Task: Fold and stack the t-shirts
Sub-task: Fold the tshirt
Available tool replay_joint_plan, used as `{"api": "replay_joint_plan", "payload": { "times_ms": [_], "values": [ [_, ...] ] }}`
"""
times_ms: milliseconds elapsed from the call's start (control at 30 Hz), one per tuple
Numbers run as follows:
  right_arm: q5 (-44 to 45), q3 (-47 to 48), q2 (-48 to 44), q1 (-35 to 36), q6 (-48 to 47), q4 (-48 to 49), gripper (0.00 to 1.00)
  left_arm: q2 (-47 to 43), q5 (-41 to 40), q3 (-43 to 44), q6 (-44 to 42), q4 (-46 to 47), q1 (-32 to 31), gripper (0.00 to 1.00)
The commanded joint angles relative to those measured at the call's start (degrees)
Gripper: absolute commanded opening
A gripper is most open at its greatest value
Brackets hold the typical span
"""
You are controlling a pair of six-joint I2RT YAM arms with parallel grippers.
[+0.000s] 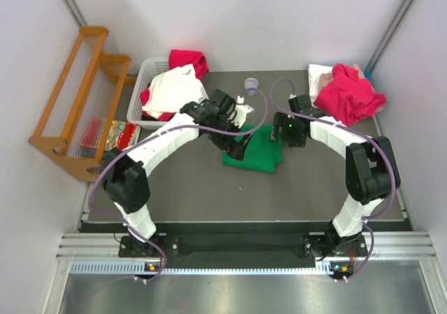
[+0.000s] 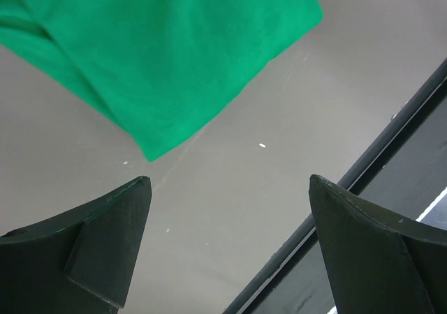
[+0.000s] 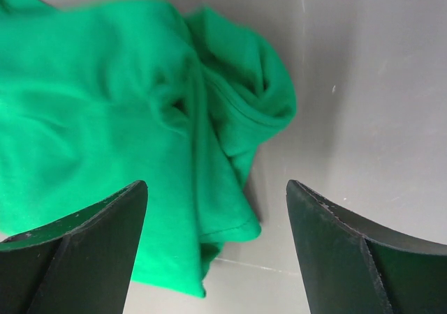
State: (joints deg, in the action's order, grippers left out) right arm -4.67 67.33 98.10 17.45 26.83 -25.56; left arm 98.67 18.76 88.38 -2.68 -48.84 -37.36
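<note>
A bright green t-shirt (image 1: 257, 150) lies partly folded in a bunch at the middle of the table. My left gripper (image 1: 236, 145) hovers over its left edge, open and empty; in the left wrist view the green t-shirt (image 2: 160, 49) lies beyond the left gripper (image 2: 230, 181). My right gripper (image 1: 288, 137) stands at the shirt's right edge, open. In the right wrist view the green t-shirt's (image 3: 140, 139) rumpled hem lies under the right gripper (image 3: 216, 185), not pinched. A magenta-red t-shirt (image 1: 349, 92) sits heaped on a white one (image 1: 318, 77) at the back right.
A white plastic basket (image 1: 142, 87) at the back left holds a white shirt (image 1: 171, 91) and a red one (image 1: 188, 61). A wooden rack (image 1: 77, 98) leans at the far left. A small clear object (image 1: 250, 85) stands behind the arms. The table's dark edge (image 2: 391, 129) runs close to the left gripper.
</note>
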Motion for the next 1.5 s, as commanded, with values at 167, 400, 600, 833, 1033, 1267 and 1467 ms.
{"api": "replay_joint_plan", "payload": {
  "times_ms": [167,400,600,833,1033,1267,1467],
  "values": [
    [-3.2,0.8,-3.5,0.2,1.8,2.0,0.78,5.9,-0.5,2.7,2.0,2.8,-1.0,0.99],
    [-0.3,-0.4,-12.9,0.9,1.2,-0.8,0.79,7.2,-1.0,-1.8,2.4,10.6,-3.0,0.99],
    [-7.8,-0.4,-16.3,1.7,2.5,-0.2,0.79,11.0,-4.8,0.2,6.1,13.4,-2.4,0.99],
    [-6.7,-3.2,-18.2,2.7,3.4,0.0,0.78,11.0,-14.6,-7.9,8.3,22.6,-2.5,0.99],
    [-6.8,-3.6,-18.9,2.7,3.5,0.0,0.79,18.1,-17.3,-7.4,7.4,18.1,-4.1,0.99],
    [-6.8,-3.3,-18.7,2.7,3.1,-0.1,0.79,17.8,-17.4,-9.2,5.7,17.7,-5.9,0.99],
    [-5.9,-3.2,-18.0,2.7,2.5,-0.5,0.79,13.8,-14.5,-1.0,4.3,12.6,-5.3,0.99]
  ]
}}
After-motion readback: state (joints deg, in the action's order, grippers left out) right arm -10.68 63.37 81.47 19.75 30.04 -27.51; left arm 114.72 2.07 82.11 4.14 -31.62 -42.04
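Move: The green t-shirt lies in a small folded bundle ahead and to the right of the left hand, its middle about 6 cm farther out, 6 cm to the right and some 14 cm below. Beyond it the clear cup stands about 27 cm ahead of that hand and 5 cm to its right, while the laundry basket is roughly 25 cm ahead and 22 cm to its left. From the right hand, the shirt's middle is about 11 cm to the left, 3 cm back and 6 cm below. The left hand sinks about 13 cm in two stages onto the near-left part of the green t-shirt, working some 4 cm forward as it goes, tipping its wide-open fingers steeper and turning slightly counter-clockwise, until they straddle the near-left corner and one fingertip presses into the cloth by the near edge. Meanwhile the right hand, still open, dips briefly and then rises clear to about 8 cm above its start, easing back 4 cm and a little left, and hovers there by the shirt's right side. ##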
